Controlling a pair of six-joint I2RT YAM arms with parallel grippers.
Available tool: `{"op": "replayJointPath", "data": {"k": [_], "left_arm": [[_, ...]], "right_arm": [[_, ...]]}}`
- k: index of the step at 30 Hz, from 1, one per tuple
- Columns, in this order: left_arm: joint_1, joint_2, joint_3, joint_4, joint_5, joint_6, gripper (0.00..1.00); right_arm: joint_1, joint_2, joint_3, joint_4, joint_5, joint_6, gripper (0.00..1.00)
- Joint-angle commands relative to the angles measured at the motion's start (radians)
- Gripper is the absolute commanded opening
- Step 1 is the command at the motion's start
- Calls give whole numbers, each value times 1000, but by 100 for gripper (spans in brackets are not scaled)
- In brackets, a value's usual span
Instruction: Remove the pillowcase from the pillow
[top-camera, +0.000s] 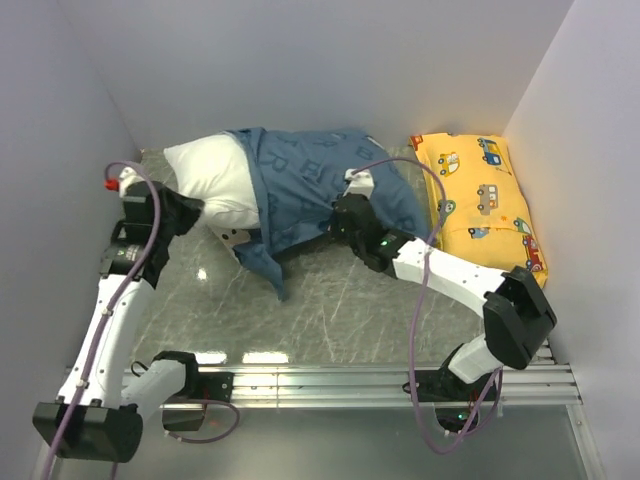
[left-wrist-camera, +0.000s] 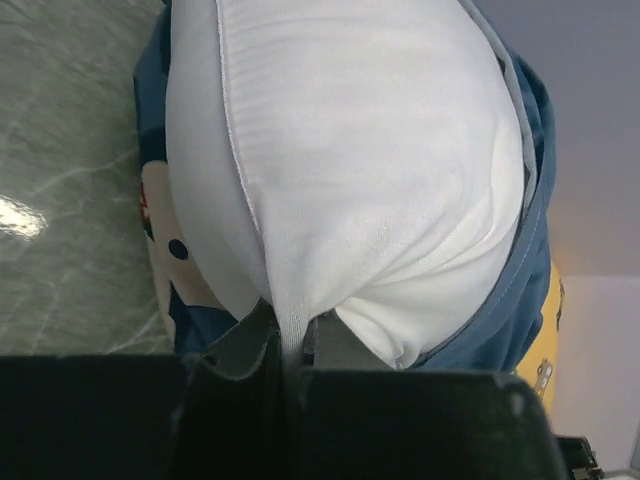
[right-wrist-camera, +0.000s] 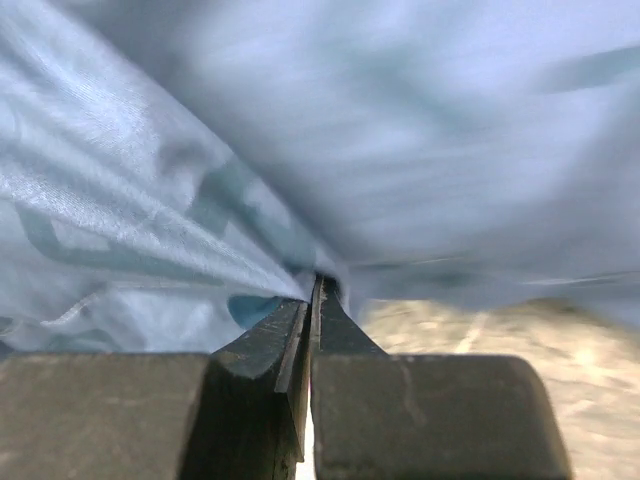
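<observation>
The white pillow (top-camera: 208, 178) lies at the back left with its left end bare. The dusty-blue pillowcase (top-camera: 320, 185) covers its right part, and a loose flap trails toward the front. My left gripper (top-camera: 197, 216) is shut on a pinch of the pillow's white fabric (left-wrist-camera: 350, 150), seen in the left wrist view between the fingertips of the left gripper (left-wrist-camera: 292, 335). Blue pillowcase (left-wrist-camera: 505, 315) rims the pillow there. My right gripper (top-camera: 347, 212) is at the case's front side. In the right wrist view the right gripper (right-wrist-camera: 317, 290) is shut on a gathered fold of pillowcase (right-wrist-camera: 150, 180).
A smaller yellow car-print pillow (top-camera: 480, 205) lies against the right wall. Grey walls close in on the left, back and right. A metal rail (top-camera: 330, 385) runs along the near edge by the arm bases. The tabletop (top-camera: 340, 300) is grey marble.
</observation>
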Motion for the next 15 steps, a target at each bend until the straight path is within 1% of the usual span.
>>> {"op": "replayJointPath", "data": {"k": [1, 2, 3, 4, 5, 6, 8, 9, 10, 11, 13, 14, 15], "left_arm": [[156, -27, 112, 69, 54, 56, 0], [234, -24, 117, 65, 69, 59, 0], [274, -21, 118, 66, 118, 58, 0], [351, -16, 111, 74, 150, 55, 0], [386, -15, 102, 80, 178, 50, 0], [419, -12, 91, 89, 237, 40, 0], [498, -7, 56, 108, 301, 26, 0], [508, -8, 39, 120, 330, 7, 0], [508, -19, -8, 141, 388, 1, 0], [507, -28, -33, 187, 407, -2, 0], [503, -50, -105, 220, 445, -14, 0], [502, -53, -122, 223, 454, -5, 0], [502, -53, -147, 217, 462, 3, 0]], "right_arm": [[-97, -81, -18, -76, 90, 31, 0], [-120, -90, -30, -85, 84, 44, 0], [-177, -109, -50, -102, 74, 54, 0], [-200, -118, -64, -107, 42, 68, 0], [-225, -129, -76, -107, 31, 74, 0], [-261, -142, -91, -113, 18, 78, 0], [-291, -150, -102, -119, -20, 81, 0], [-295, -155, -108, -118, -34, 81, 0], [-296, -156, -110, -113, -43, 72, 0], [-296, -156, -112, -110, -71, 72, 0], [-293, -159, -115, -93, -118, 72, 0], [-288, -164, -113, -88, -167, 68, 0], [-280, -170, -105, -95, -183, 65, 0]]}}
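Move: The left hand holds the white pillow's near corner; the exposed pillow's middle lies about 8 cm ahead, 5 cm right and 8 cm below it, the blue pillowcase's middle some 8 cm ahead, 28 cm right and 14 cm below. From the right hand, shut on the case's near side, the case's middle is about 10 cm ahead, 2 cm left and 2 cm below; the yellow pillow is roughly 7 cm ahead, 34 cm right and 10 cm lower. The hands pull apart, each about 6 cm, keeping pillow corner and pillowcase pinched; the left finally sinks. ##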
